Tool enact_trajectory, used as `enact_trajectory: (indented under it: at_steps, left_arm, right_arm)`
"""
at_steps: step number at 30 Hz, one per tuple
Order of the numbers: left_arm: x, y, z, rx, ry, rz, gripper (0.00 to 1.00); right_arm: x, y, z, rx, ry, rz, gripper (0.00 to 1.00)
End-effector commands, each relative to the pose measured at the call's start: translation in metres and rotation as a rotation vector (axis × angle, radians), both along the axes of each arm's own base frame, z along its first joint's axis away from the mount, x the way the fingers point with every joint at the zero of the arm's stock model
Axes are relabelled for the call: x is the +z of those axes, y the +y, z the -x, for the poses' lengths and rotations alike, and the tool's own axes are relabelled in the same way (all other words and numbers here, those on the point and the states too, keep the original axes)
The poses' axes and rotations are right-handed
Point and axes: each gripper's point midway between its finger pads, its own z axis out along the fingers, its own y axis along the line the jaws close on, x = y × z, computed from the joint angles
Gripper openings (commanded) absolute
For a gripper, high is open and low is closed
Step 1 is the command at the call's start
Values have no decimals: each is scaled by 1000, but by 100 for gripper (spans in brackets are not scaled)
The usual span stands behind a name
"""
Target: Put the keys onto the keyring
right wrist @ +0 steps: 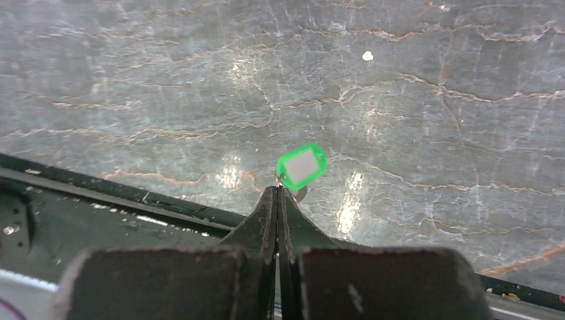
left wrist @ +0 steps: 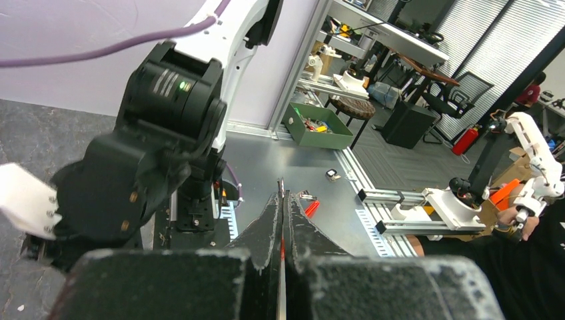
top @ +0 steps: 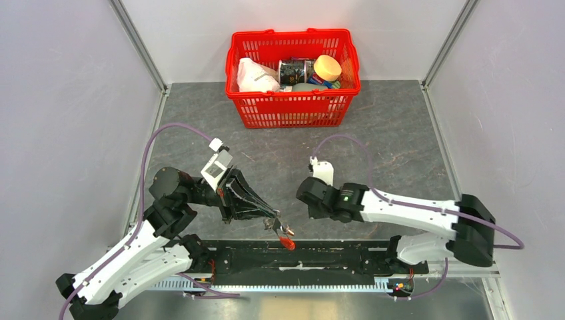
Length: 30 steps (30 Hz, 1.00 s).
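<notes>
My left gripper [top: 274, 223] hangs over the table's near edge, shut on the keyring [top: 287, 241], whose red oval loop dangles below the fingertips. In the left wrist view the left gripper [left wrist: 282, 195] pinches the thin metal ring edge-on, with a piece of the red loop [left wrist: 311, 208] showing beside the right finger. My right gripper [right wrist: 278, 189] points down at the grey table, shut on a corner of the green key [right wrist: 302, 166] tag. Metal keys hang with the red loop at the left gripper.
A red mesh basket [top: 293, 110] with groceries stands at the back centre. A black rail [top: 320, 257] runs along the near table edge under both grippers. The right arm's wrist [top: 333, 199] sits close to the right of the left gripper.
</notes>
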Motion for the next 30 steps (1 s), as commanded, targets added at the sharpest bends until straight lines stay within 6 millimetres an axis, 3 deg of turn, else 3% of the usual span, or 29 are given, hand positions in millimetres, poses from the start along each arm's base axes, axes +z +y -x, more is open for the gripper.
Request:
enact_trajectory:
  at_steps: [1,12,17,23,30]
  left_arm:
    - [20,6,9,-13,-72,58,2]
    - [28,10,13,-21,-73,81,2]
    - [32,10,15,-34,-76,97,2]
    - [35,10,17,-60,-72,105,2]
    - [38,10,19,-69,-71,107,2]
  right_arm:
    - [29,-16,-3,28,-82,-30,0]
    - [115,-12,24,354,-203,-259,0]
    - [150,0,46,551,-228,-357,0]
    - [210,15,77,804,-284,-503,0]
    - [250,26,94,997,-323,-540,0]
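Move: From my right hand, already shut on the green-tagged key, the keyring hangs about 13 cm back, 6 cm to the left and 25 cm higher. Its red tag is about 13 cm back, 5 cm left and 22 cm up. From my left hand, the keyring is still in the fingers, about 4 cm below, 1 cm back and 1 cm right; the green-tagged key is some 12 cm ahead, 7 cm right and 31 cm below. With my right fingers kept shut on the green-tagged key, I carry it about 22 cm up, and from midway also draw back some 8 cm, towards the keyring. As I rise, my wrist swings counter-clockwise and levels out, nearly 50 degrees of swing, so the fingers turn from pointing mostly down to pointing left. My left hand keeps its grip on the keyring, barely rising. ##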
